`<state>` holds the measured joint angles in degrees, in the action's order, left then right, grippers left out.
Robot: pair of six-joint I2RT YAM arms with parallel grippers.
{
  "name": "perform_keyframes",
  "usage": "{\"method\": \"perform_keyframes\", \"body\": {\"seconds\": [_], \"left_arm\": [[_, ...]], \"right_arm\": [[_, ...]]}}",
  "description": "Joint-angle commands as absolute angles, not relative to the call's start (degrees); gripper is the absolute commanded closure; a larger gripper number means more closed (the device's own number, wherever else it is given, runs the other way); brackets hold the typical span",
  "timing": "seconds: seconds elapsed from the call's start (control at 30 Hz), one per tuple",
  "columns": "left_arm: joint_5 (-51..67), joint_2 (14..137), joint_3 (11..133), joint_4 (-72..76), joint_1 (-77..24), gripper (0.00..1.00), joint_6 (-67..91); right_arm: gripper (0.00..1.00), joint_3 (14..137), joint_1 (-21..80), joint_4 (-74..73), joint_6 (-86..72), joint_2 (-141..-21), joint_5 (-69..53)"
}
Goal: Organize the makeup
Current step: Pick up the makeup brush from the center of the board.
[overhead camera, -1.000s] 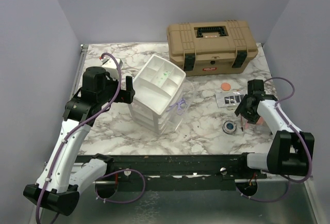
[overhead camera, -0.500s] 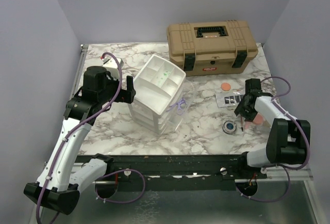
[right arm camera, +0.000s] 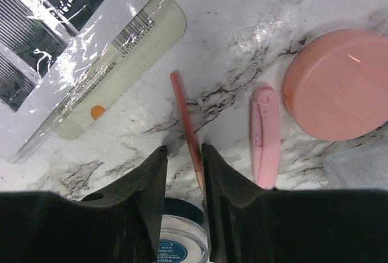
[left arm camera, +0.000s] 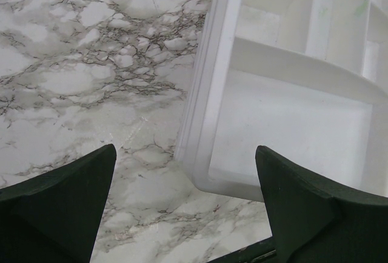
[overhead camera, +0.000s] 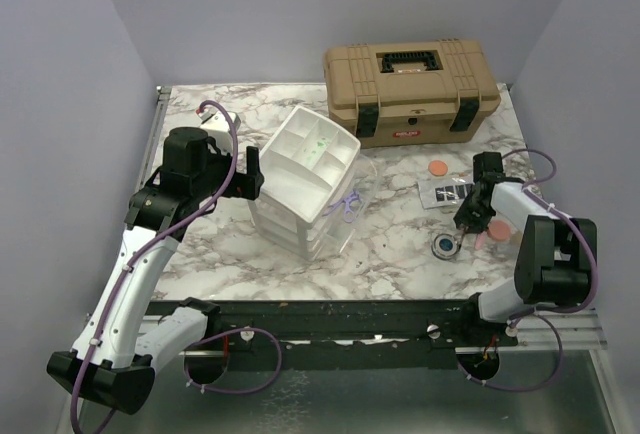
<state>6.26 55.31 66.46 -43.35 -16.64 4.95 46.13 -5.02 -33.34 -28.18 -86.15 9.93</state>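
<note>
The makeup lies at the right of the table. A thin reddish pencil (right arm camera: pixel 185 117) lies between the fingers of my right gripper (right arm camera: pixel 183 148), close to the right finger, with a gap left on the other side. Just below it sits the round blue-centred compact (right arm camera: pixel 180 245) (overhead camera: pixel 445 245). A pink tube (right arm camera: pixel 265 136) and a salmon disc (right arm camera: pixel 336 84) lie to the right, and the clear palette (right arm camera: pixel 73 51) (overhead camera: pixel 443 192) at upper left. Another salmon disc (overhead camera: pixel 437 168) lies further back. My left gripper (left arm camera: pixel 185 154) is open and holds nothing, at the corner of the white drawer unit (left arm camera: pixel 291 123).
The white drawer unit (overhead camera: pixel 305 179) stands mid-table with its top tray showing empty compartments. A tan toolbox (overhead camera: pixel 410 89) is shut at the back right. Grey walls close in both sides. A clear plastic edge (right arm camera: pixel 357 166) shows beside the salmon disc.
The right gripper's jaws have narrowed around the pencil and its wrist has shifted slightly left over the makeup. The left arm has not moved.
</note>
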Motion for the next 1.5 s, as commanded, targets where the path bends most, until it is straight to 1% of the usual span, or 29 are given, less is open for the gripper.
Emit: {"method": "perform_keyframes", "body": {"seconds": [0.0, 0.03, 0.13, 0.2, 0.27, 0.3, 0.37, 0.5, 0.67, 0.93, 1.13, 1.47], "left_arm": [[7.20, 55.30, 67.41, -43.51, -17.05, 0.01, 4.97], [7.20, 55.21, 67.41, -43.51, -17.08, 0.01, 5.00], [7.16, 55.20, 67.40, -43.66, -17.06, 0.01, 5.00], [7.02, 55.19, 67.48, -43.66, -17.10, 0.01, 5.09], [6.80, 55.20, 67.65, -43.84, -17.05, 0.01, 5.07], [6.67, 55.20, 67.67, -43.97, -17.09, 0.01, 5.03], [6.56, 55.24, 67.76, -44.10, -17.05, 0.01, 5.10], [6.81, 55.42, 67.76, -44.12, -17.07, 0.01, 5.27], [7.11, 55.37, 67.94, -44.19, -17.10, 0.01, 5.52], [6.98, 55.20, 68.29, -44.21, -17.05, 0.01, 6.05], [7.26, 55.11, 68.38, -44.30, -17.05, 0.01, 6.24], [7.77, 55.02, 68.39, -44.34, -17.06, 0.01, 6.64]], "right_arm": [[0.69, 45.39, -5.42, -32.96, -27.47, -88.12, 6.54], [0.71, 45.27, -5.45, -32.51, -27.38, -88.26, 6.40], [0.73, 46.09, -5.41, -32.00, -26.97, -89.68, 5.63], [0.81, 46.29, -5.44, -31.46, -26.69, -90.94, 5.35], [0.84, 46.40, -5.38, -30.95, -26.40, -91.89, 5.44], [0.89, 46.29, -5.36, -30.72, -26.17, -92.19, 5.45], [0.90, 46.00, -5.36, -30.13, -25.87, -92.28, 5.74], [0.99, 44.94, -5.38, -27.67, -24.23, -92.55, 2.42], [0.99, 44.52, -5.43, -27.12, -23.96, -89.46, 0.36], [0.99, 46.76, -5.37, -30.86, -24.04, -82.79, -3.93], [0.99, 46.60, -5.41, -32.65, -24.62, -77.73, -3.65], [0.99, 49.50, -5.36, -36.14, -24.48, -72.03, -7.85]]}}
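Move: The makeup brush lies on the table between the right hand's half-open pads, its middle about 2 cm behind them and 1 cm below. At table height from that hand, the round jar is some 5 cm back and 4 cm left, the palette packet 8 cm ahead and 4 cm left, the pink clipper 1 cm back and 4 cm right. From the left hand, the brush lies roughly 43 cm right, 3 cm back and 26 cm down. The right fingers shut on the brush and pinch its shaft while the hand skims low over the table, easing forward about 2 cm and slightly left. With the fingers shut, the hand then rises some 6 cm, drifting another 3 cm left; the wrist tilts the fingertips outward and turns a little counter-clockwise, keeping the pinch. ##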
